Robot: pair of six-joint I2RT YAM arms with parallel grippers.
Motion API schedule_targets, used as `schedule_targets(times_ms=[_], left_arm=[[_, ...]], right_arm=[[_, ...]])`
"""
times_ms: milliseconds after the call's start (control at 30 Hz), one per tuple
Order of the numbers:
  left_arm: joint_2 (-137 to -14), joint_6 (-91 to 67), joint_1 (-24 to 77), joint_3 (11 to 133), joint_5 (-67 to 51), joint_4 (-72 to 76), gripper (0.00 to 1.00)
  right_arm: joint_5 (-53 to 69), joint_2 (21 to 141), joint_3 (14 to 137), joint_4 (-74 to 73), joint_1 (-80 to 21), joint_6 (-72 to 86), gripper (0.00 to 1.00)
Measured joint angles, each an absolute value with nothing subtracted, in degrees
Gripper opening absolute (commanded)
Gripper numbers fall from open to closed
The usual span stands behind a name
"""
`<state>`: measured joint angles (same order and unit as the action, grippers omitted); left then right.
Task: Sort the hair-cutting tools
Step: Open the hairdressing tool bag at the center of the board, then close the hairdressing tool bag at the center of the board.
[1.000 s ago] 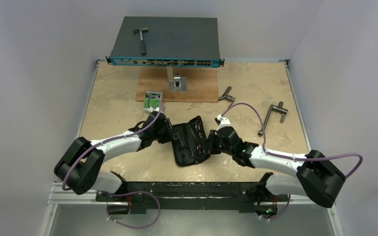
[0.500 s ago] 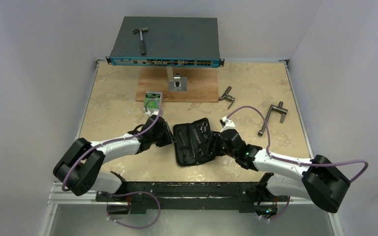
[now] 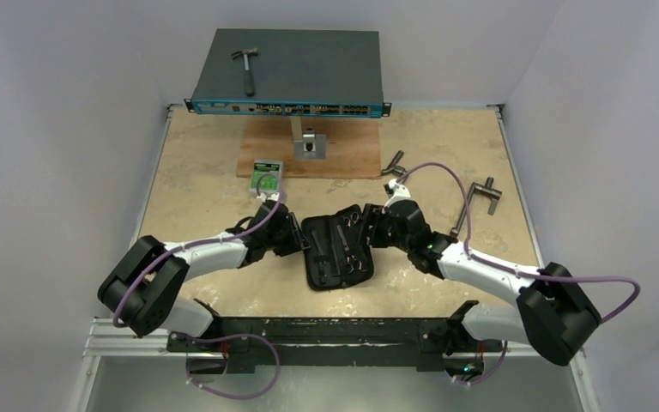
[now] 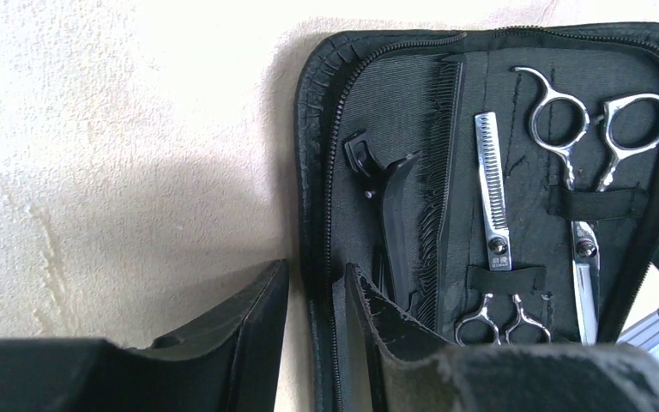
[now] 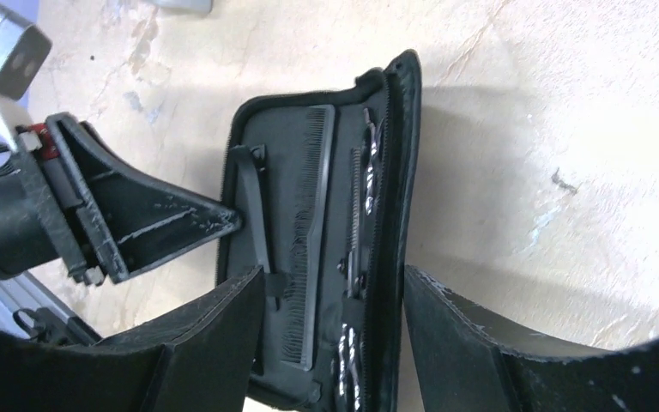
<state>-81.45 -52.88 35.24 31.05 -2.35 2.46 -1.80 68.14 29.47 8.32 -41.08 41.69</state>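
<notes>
A black zip case (image 3: 330, 279) lies open between the arms, its right half tilted up. Strapped inside it are a black comb (image 4: 444, 172), a black hair clip (image 4: 386, 189), silver thinning scissors (image 4: 491, 180) and plain silver scissors (image 4: 583, 266). My left gripper (image 4: 316, 275) (image 3: 296, 236) stands narrow, with the case's left rim (image 4: 313, 172) between its fingers. A wide stretch of table shows beside its left finger. My right gripper (image 5: 335, 275) (image 3: 369, 230) is open wide, straddling the case's right rim (image 5: 403, 172) without touching it. From the right wrist, the scissors show edge-on.
A network switch (image 3: 287, 73) with a hammer (image 3: 246, 69) on top stands at the back. Before it lie a wooden board (image 3: 343, 159), a metal block (image 3: 311, 144) and a green packet (image 3: 266, 172). Two grey T-handle tools (image 3: 395, 163) (image 3: 479, 202) lie right of the case.
The case's raised right half has opened wider but is still tilted up. My right gripper has let go of it, opened wide and moved farther back along the right rim. The left gripper stays put.
</notes>
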Motion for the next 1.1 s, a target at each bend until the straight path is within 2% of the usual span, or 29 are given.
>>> schedule_targets(times_ms=[300,500,700,933,1100], left_arm=[[-81.97,-52.69,35.24,31.29,-2.96,2.92,0.30],[-82.04,-52.25,35.22,31.40,-3.16,2.90,0.30],[-82.81,-51.44,34.89,32.32,-3.44,2.52,0.30],[-83.96,-51.18,34.87,34.20,-3.66,1.02,0.30],[-84.36,-50.24,34.87,36.62,-3.86,0.23,0.31]], right_arm=[[8.64,77.97,32.51,11.22,-35.33,36.95,0.44],[12.73,78.70,33.39,11.35,-34.26,34.98,0.25],[14.48,78.70,33.41,11.53,-33.54,34.44,0.01],[14.74,77.21,31.68,11.86,-32.97,34.96,0.00],[13.32,71.61,26.46,12.43,-32.99,38.98,0.00]])
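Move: The raised edge of the bag's right half is almost between the right gripper's open fingers, about 1 cm ahead, 1 cm left and 3 cm below. Inside the bag, the scissors lie roughly 1 cm ahead and 3 cm left of that gripper, some 5 cm down; the comb is level with it, about 8 cm left and 8 cm down. From the left gripper, which straddles the bag's left edge, the raised edge is about 13 cm right, 1 cm ahead and 5 cm higher. Dip the right gripper down about 2.5 cm and slightly forward over the raised right edge of the bag, turning it some 10 degrees counter-clockwise. Close the fingers to pinch the edge, then draw it back and to the right about 2 cm each way. Keep the left fingers part-open astride the left edge, easing forward, right and up a little at the end. ##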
